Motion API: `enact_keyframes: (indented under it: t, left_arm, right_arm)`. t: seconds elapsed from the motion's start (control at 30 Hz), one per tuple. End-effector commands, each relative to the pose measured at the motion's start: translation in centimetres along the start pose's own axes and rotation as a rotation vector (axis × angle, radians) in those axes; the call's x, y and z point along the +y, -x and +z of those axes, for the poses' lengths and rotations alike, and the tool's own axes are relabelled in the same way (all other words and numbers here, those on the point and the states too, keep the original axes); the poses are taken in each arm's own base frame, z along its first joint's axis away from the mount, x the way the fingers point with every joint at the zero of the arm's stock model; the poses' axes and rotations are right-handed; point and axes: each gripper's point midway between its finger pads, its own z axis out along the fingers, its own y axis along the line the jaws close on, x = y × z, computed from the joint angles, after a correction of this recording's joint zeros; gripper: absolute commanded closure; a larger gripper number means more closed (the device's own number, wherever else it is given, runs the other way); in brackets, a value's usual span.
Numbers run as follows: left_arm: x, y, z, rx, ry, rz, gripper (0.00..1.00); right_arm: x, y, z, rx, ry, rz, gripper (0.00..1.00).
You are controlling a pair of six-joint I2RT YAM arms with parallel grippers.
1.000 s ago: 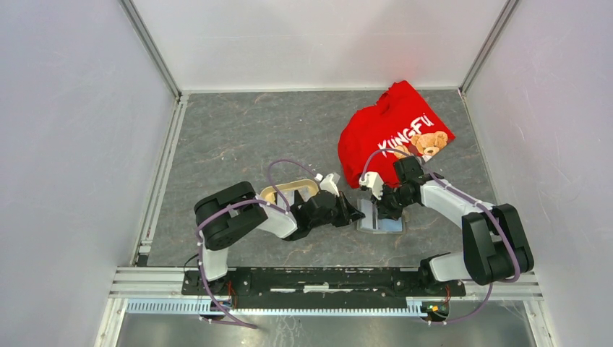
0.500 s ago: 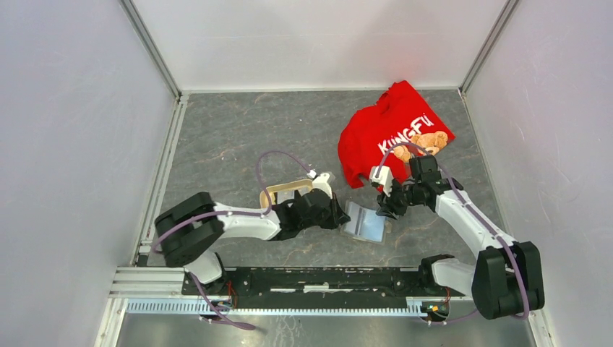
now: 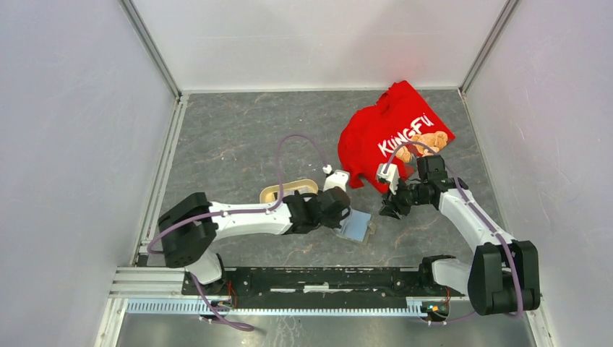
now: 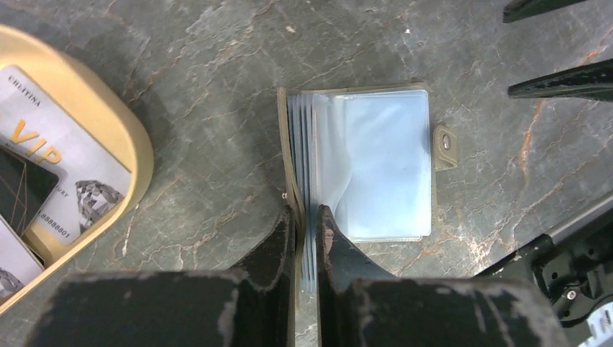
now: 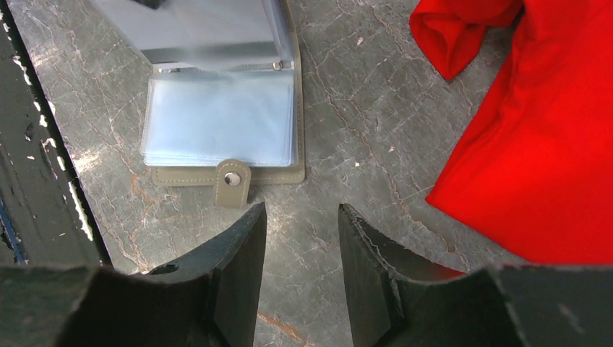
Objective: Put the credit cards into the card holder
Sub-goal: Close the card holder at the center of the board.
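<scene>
The card holder point(image 3: 358, 225) lies open on the table, its clear plastic sleeves point(image 4: 376, 166) fanned upward and its snap tab point(image 5: 233, 179) pointing toward the right arm. My left gripper point(image 4: 306, 211) is shut on the holder's cover and several sleeves at the spine edge. My right gripper point(image 5: 302, 210) hangs open and empty just off the tab side of the holder point(image 5: 217, 119), not touching it. The credit cards, a pale VIP one point(image 4: 50, 152) and a dark one point(image 4: 22, 188), lie in the beige tray point(image 4: 137, 144) to the left.
The beige oval tray point(image 3: 289, 191) sits just behind my left wrist. A red shirt point(image 3: 394, 134) lies at the back right, its edge point(image 5: 535, 130) close beside my right gripper. White walls enclose the table on three sides.
My right gripper has opened, let go of the card holder and moved up. The holder now lies spread open, with my left gripper still clamped on its spine edge.
</scene>
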Motion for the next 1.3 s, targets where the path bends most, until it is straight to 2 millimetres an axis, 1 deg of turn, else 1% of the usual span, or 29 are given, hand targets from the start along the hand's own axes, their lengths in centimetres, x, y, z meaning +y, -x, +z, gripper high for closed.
enact_keyframes:
  t: [0.0,0.03,0.1,0.2,0.33,0.5,0.6,0.67,0.73,0.8,0.83,0.87,0.9,0.97,1.0,1.07,1.13,1.27]
  left_arm:
    - [-0.6,0.1,0.0,0.031,0.091,0.186,0.92]
    - [-1.8,0.6,0.0,0.026,0.076,0.198,0.88]
    - [-3.2,0.6,0.3,0.037,0.063,0.215,0.74]
    - [-5.1,0.4,0.7,0.06,0.018,0.222,0.65]
    - [-6.8,0.1,0.9,0.074,-0.028,0.211,0.59]
    - [-8.6,0.2,0.4,0.061,-0.116,0.171,0.52]
    - [-8.5,0.0,0.5,0.055,-0.119,0.156,0.51]
    - [-8.3,0.0,0.4,0.043,-0.118,0.138,0.52]
    - [-7.8,0.0,0.2,0.017,-0.119,0.122,0.53]
    - [-7.5,0.1,0.0,-0.016,-0.133,0.108,0.53]
    - [-7.3,0.0,0.0,-0.023,-0.137,0.107,0.53]
    - [-7.2,-0.1,-0.1,-0.032,-0.149,0.105,0.53]
    - [-7.4,0.0,-0.1,-0.05,-0.17,0.1,0.54]
    - [-7.4,-0.2,-0.1,-0.063,-0.19,0.097,0.53]
    - [-7.3,-0.4,0.0,-0.062,-0.193,0.098,0.54]
    - [-7.3,-0.7,0.1,-0.053,-0.195,0.102,0.54]
    - [-7.9,-0.5,0.1,-0.063,-0.22,0.099,0.54]
    - [-8.2,-0.1,-0.1,-0.075,-0.235,0.096,0.53]
  right_arm:
    - [0.2,0.1,0.1,-0.018,0.022,0.013,0.52]
    - [0.2,0.0,0.1,-0.018,0.022,0.016,0.52]
    - [0.2,0.0,0.1,-0.019,0.026,0.022,0.52]
    - [0.2,0.0,0.1,-0.02,0.031,0.026,0.52]
    - [0.6,-0.1,0.3,-0.018,0.066,0.03,0.53]
    - [1.0,0.0,0.3,-0.02,0.103,0.024,0.52]
    - [1.0,0.4,-0.6,-0.035,0.119,-0.007,0.52]
    - [0.9,0.9,-1.4,-0.052,0.133,-0.078,0.51]
    - [1.4,1.1,-2.1,-0.059,0.165,-0.156,0.49]
    - [2.4,1.3,-2.6,-0.071,0.219,-0.264,0.47]
    - [3.1,1.3,-2.7,-0.084,0.253,-0.321,0.44]
    - [4.1,1.1,-2.8,-0.097,0.298,-0.392,0.38]
    - [4.9,0.5,-2.8,-0.105,0.335,-0.458,0.33]
    - [5.6,-1.1,-2.2,-0.099,0.374,-0.58,0.25]
    - [5.9,-2.1,-1.9,-0.088,0.399,-0.635,0.22]
    - [6.3,-3.3,-1.4,-0.089,0.439,-0.732,0.2]
    - [6.3,-3.2,-1.1,-0.109,0.454,-0.741,0.18]
    - [6.1,-2.8,-0.8,-0.112,0.478,-0.731,0.18]
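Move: The left fingers already pinch the card holder's upright cover and sleeves at their near end; the open half's blue pouch lies about 6 cm to their right, level fore-and-aft and 6 cm below, the clasp some 10 cm right, and the card tray 13 cm left and 9 cm ahead. From the empty right hand the clasp is roughly 4 cm back, 3 cm left and 7 cm down; the pouch is 4 cm back and 7 cm left, the red cloth's middle 20 cm ahead and 3 cm right. The left hand carries the upright cover and sleeves right towards the pouch side, about 5 cm, easing back nearly 4 cm, while its fingers loosen from their pinch to about half open, and then it dips a little with the leaves still standing between them. The right hand barely shifts at first, then lifts slightly and swings back some 7 cm and down a little towards the clasp, turning about 40 degrees counter-clockwise and spreading its already half-open fingers wide, without touching the holder. ##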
